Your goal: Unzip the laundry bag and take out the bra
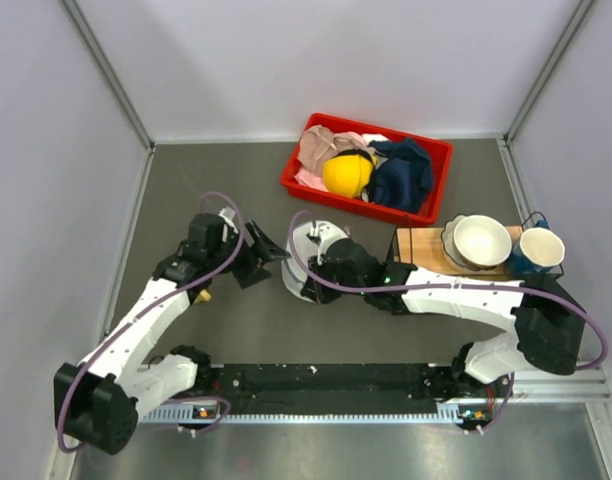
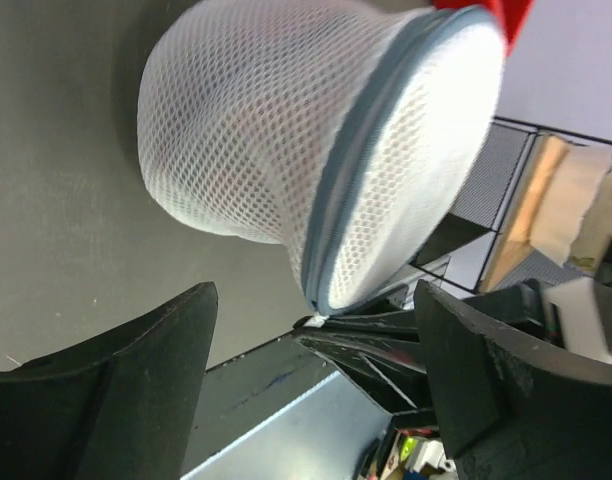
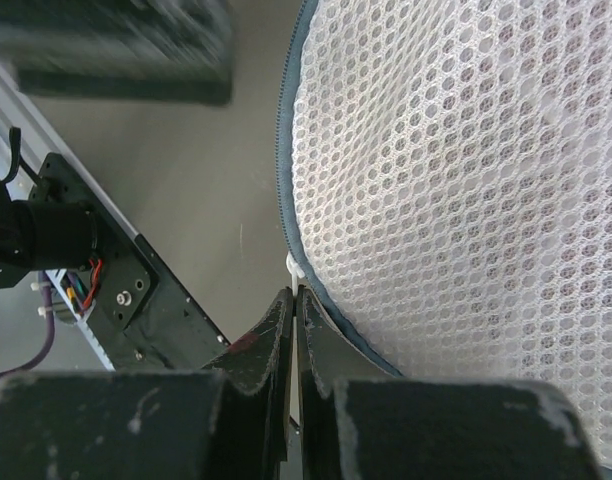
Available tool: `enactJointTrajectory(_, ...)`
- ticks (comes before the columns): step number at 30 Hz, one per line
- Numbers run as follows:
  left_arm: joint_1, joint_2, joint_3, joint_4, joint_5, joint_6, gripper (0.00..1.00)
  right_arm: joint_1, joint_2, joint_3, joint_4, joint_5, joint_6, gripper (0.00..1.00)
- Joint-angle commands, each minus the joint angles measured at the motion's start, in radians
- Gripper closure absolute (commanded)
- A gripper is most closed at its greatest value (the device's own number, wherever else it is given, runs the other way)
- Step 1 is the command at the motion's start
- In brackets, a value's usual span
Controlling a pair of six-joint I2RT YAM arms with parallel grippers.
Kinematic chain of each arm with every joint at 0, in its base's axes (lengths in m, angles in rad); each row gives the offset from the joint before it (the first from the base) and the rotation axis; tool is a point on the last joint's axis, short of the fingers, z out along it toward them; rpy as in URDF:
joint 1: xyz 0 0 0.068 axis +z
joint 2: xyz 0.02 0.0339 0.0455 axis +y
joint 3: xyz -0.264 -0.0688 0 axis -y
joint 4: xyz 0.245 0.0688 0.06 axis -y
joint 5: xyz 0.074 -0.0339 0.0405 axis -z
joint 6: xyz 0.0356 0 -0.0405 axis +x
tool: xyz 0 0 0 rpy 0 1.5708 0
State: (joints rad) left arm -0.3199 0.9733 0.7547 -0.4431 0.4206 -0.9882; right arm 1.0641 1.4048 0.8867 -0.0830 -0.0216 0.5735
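The white mesh laundry bag (image 1: 308, 252) stands in the middle of the dark table, its blue-grey zipper band (image 2: 354, 175) running round it. My right gripper (image 3: 294, 296) is shut on the small white zipper pull (image 3: 294, 268) at the bag's (image 3: 456, 190) lower edge. In the left wrist view the same pull (image 2: 314, 321) shows under the bag (image 2: 276, 120). My left gripper (image 2: 316, 300) is open just left of the bag, its fingers (image 2: 146, 380) spread wide and touching nothing. The bra is hidden.
A red bin (image 1: 432, 190) at the back holds beige-pink and navy cloths and a yellow item. To the right, a wooden board (image 1: 418, 252) carries a white bowl (image 1: 482, 240), with a cup (image 1: 540, 247) in a wire holder. A black rail (image 1: 326, 380) runs along the near edge.
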Motion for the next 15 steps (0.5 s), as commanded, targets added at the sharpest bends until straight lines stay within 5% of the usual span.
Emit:
enactJointTrajectory(1,-0.059,0.057,-0.02,0.125,0.009,-0.072,0.17,-0.003,0.013,0.064,0.052,-0.02,0.006,1.0)
enactJointTrajectory(5,-0.096,0.128,0.001,0.168,-0.003,-0.073,0.28,-0.003,0.005,0.057,0.043,-0.017,0.005,1.0)
enactJointTrajectory(7,-0.105,0.165,0.015,0.175,-0.008,-0.07,0.47,-0.003,-0.003,0.049,0.039,-0.012,0.003,1.0)
enactJointTrajectory(8,-0.105,0.174,0.034,0.176,-0.008,-0.063,0.61,-0.003,-0.009,0.046,0.025,-0.003,-0.001,1.0)
enactJointTrajectory(9,-0.105,0.18,0.044,0.153,-0.022,-0.053,0.86,-0.006,-0.023,0.034,0.02,0.0,-0.009,1.0)
enactJointTrajectory(10,-0.1,0.188,0.058,0.138,-0.026,-0.04,0.95,-0.016,-0.033,0.026,0.011,0.003,-0.011,1.0)
enactJointTrajectory(15,-0.042,0.191,0.139,0.052,-0.017,0.063,1.0,-0.093,-0.131,-0.067,-0.04,0.006,-0.046,1.0)
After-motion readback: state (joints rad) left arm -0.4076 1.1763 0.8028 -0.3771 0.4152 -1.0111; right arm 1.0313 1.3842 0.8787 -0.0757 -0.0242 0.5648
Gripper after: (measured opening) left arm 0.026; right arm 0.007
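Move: The stretch of grey zipper band for the left gripper lies about 4 cm to its right and 4 cm below, level with it fore and aft. The white zip pull, already in the right fingers, is some 10 cm right, 5 cm back and 5 cm down from the left hand; the mesh bag's body is about 9 cm right, 3 cm ahead and 7 cm down. From the right hand, the same stretch of band lies about 6 cm left, 5 cm forward and 1 cm up. Bring the open left gripper down and to the right, about 3.5 cm each way, onto the zipper band beside the right hand, and shut the fingers so they pinch the band. Then ease forward and slightly up, a centimetre or less. Let the right hand keep its grip on the zip pull, almost still, until a late shift of about 1 cm to the right and forward. ##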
